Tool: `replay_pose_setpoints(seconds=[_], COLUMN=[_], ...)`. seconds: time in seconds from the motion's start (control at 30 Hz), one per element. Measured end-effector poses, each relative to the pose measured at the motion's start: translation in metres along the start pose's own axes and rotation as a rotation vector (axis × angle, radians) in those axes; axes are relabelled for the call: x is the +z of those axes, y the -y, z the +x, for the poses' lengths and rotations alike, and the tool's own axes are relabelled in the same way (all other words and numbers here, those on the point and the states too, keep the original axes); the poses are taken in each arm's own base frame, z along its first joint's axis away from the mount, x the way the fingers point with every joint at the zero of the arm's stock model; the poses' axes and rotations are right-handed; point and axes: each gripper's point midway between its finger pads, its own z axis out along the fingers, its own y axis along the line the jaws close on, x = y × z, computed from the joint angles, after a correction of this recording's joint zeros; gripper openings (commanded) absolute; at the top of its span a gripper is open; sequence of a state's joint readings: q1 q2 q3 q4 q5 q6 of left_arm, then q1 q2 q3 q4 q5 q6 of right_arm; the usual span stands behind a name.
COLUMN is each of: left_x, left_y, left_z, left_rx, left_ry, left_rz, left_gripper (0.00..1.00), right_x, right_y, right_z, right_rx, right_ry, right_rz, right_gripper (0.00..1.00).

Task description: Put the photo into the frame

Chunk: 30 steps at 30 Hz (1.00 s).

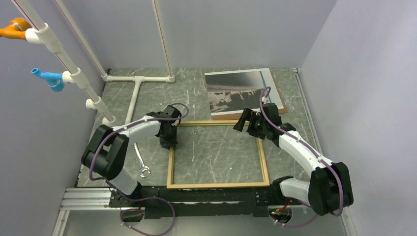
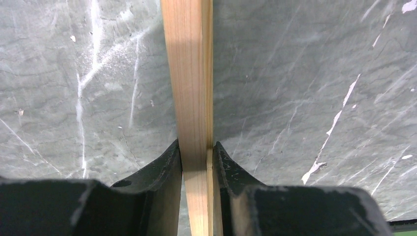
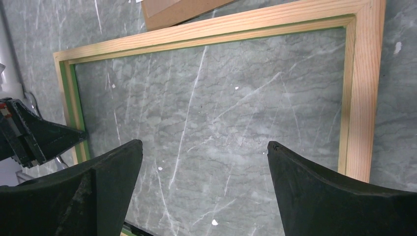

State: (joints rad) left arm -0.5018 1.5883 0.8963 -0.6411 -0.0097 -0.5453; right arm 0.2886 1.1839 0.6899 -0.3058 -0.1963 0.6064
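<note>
The frame [image 1: 218, 185] lies flat on the table, tan wood face up, with a green inner edge in the right wrist view [image 3: 361, 88]. My left gripper [image 1: 168, 142] is shut on the frame's left rail [image 2: 193, 98] near the far left corner. My right gripper [image 1: 246, 122] is open and empty above the frame's far right corner; its fingertips [image 3: 123, 157] hang over the frame's empty opening. The photo [image 1: 240, 92], grey sky over a brown and white landscape, lies face up on a brown backing board [image 1: 280, 105] behind the frame.
A small wrench [image 1: 141, 165] lies left of the frame. A white pipe stand [image 1: 135, 91] sits on the table at the back left. Slanted pipes with an orange [image 1: 14, 28] and a blue [image 1: 49, 78] fitting rise at the left wall.
</note>
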Motion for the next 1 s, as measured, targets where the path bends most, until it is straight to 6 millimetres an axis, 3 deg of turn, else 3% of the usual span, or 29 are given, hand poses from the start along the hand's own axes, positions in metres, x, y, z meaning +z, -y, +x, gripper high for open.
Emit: replay_pose_setpoints(seconds=[0.13,0.37,0.4,0.73,1.0], left_x=[0.000,-0.003,-0.004,-0.052,-0.080], left_y=[0.000,-0.002,-0.003,-0.009,0.024], left_z=[-0.002,-0.009,-0.009,-0.030,-0.055], left_rx=[-0.012,-0.026,-0.027,-0.003,0.087], left_ry=[0.004,0.059,0.068,0.256,0.349], left_rz=[-0.010,-0.014,-0.019,-0.001,0.160], left_gripper=[0.35,0.94,0.97,0.99,0.99], right_x=[-0.001,-0.001,-0.001,0.004,0.017], right_y=[0.001,0.004,0.004,0.008,0.028], right_z=[-0.005,-0.009,-0.009,-0.024,-0.043], right_rx=[0.008,0.018,0.021,0.045,0.094], right_ry=[0.012,0.017,0.015,0.022,0.015], right_rz=[0.003,0.006,0.007,0.024,0.088], right_gripper=[1.00,1.00,1.00,1.00,1.00])
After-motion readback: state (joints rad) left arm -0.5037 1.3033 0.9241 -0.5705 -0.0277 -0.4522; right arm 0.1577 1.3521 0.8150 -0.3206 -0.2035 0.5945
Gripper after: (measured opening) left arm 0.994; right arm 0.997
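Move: The left gripper is still shut on the frame's left bar. The photo's middle lies about 25 cm ahead of it and 28 cm to its right, roughly at its height; the frame's middle is 18 cm right and 3 cm back, the wrench 10 cm left and 5 cm back. From the right gripper the photo's middle is some 20 cm ahead, 2 cm right and 9 cm below; the frame's middle is 8 cm back and 8 cm left. Open the left gripper wide to let go of the frame's left bar, then raise it about 9 cm, easing forward a little towards the photo and tipping the fingers forward some 20 degrees. Meanwhile bring the open right gripper forward and to the right over the table towards the photo, almost level, touching nothing. ##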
